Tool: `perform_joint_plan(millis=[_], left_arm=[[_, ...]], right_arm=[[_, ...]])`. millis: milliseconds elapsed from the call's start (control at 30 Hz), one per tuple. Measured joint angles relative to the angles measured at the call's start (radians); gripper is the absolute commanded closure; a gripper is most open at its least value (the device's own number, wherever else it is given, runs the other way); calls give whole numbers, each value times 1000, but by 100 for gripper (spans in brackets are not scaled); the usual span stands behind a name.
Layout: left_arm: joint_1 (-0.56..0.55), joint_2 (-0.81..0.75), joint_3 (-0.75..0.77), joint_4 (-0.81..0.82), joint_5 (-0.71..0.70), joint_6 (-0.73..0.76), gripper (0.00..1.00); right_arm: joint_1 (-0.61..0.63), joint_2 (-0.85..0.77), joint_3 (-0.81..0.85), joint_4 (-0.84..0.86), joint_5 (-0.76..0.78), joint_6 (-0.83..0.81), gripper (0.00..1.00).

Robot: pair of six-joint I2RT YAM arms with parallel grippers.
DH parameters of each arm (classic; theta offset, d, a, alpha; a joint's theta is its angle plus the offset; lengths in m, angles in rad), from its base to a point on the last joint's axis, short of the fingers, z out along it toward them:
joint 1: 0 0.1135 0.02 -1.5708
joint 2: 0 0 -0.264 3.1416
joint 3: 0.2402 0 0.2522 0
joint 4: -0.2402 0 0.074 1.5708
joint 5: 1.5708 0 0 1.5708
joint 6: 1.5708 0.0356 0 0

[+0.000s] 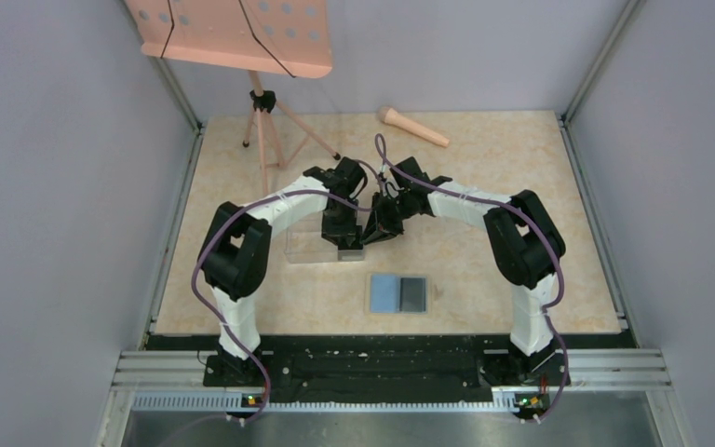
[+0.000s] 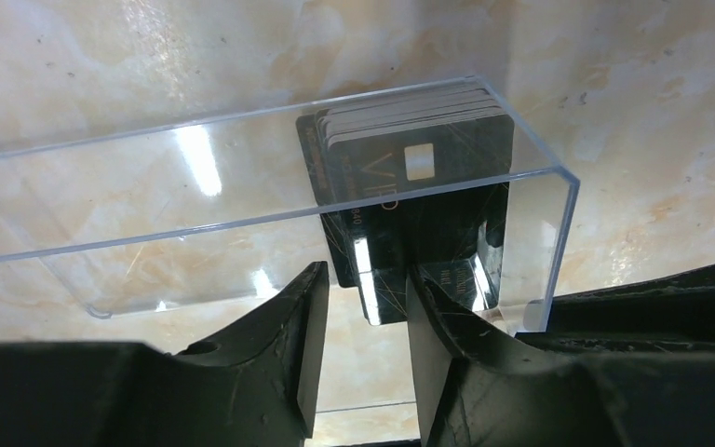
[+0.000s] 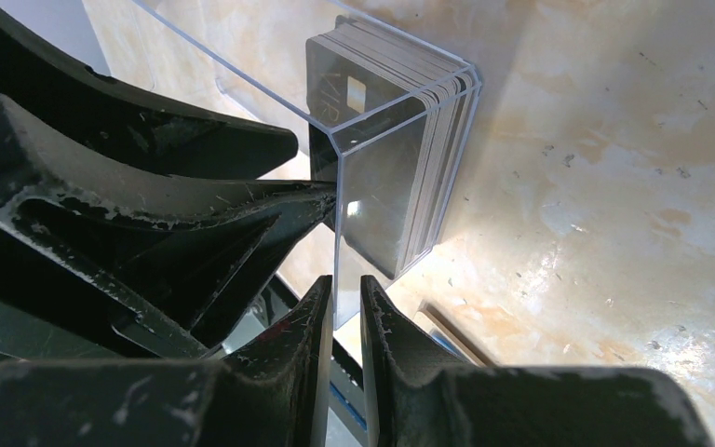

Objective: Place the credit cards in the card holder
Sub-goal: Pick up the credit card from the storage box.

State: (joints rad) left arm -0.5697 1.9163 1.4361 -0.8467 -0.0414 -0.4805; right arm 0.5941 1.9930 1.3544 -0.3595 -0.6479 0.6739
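A stack of black credit cards (image 2: 419, 154) stands on edge at the right end of a long clear plastic box (image 2: 242, 186). My left gripper (image 2: 365, 289) is open right in front of the stack, the lower corner of the front card between its fingertips. My right gripper (image 3: 344, 284) is shut on the thin end wall of the clear box (image 3: 386, 140), beside the cards (image 3: 428, 149). The card holder (image 1: 386, 293) lies open near the front of the table, light blue inside, with a dark card (image 1: 413, 293) on its right half. Both grippers (image 1: 363, 228) meet at the box (image 1: 307, 247).
A pink music stand (image 1: 242, 37) on a tripod stands at the back left. A tan club-shaped object (image 1: 412, 126) lies at the back of the table. Grey walls enclose the table on both sides.
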Motion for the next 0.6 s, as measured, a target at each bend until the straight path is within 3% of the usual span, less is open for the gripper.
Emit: perform_joint_plan(millis=[100, 267, 600], left_arm=[[4, 0, -8, 6, 15, -1, 67], [6, -1, -10, 12, 25, -2, 95], [14, -9, -13, 8, 29, -4, 99]], right_arm=[[0, 0, -1, 0, 0, 0, 84], [0, -2, -6, 3, 0, 0, 84], [0, -4, -6, 2, 0, 0, 84]])
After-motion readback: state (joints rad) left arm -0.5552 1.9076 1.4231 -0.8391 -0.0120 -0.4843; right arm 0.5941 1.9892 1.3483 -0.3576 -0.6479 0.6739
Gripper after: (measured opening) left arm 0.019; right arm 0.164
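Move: The top credit card in the storage box lies right at the left hand's fingertips, its middle about 2 cm ahead, 2 cm to the right and 1 cm below. The box's middle is some 4 cm left and 2 cm ahead of that hand, and the open card holder about 10 cm back and 12 cm right. From the right hand, on the box's right end wall, the card's middle is roughly 3 cm ahead, 4 cm left and 3 cm lower. The left fingers, pointing almost straight down and a bit under half open astride the top card's left edge near its rear corner, close all the way until the tips meet on that edge, pinching the card while the hand shifts no more than about half a centimetre to the right and back. The right hand stays put and keeps its narrow grip on the rear part of the box's right end wall, holding the box steady against the pinch. ##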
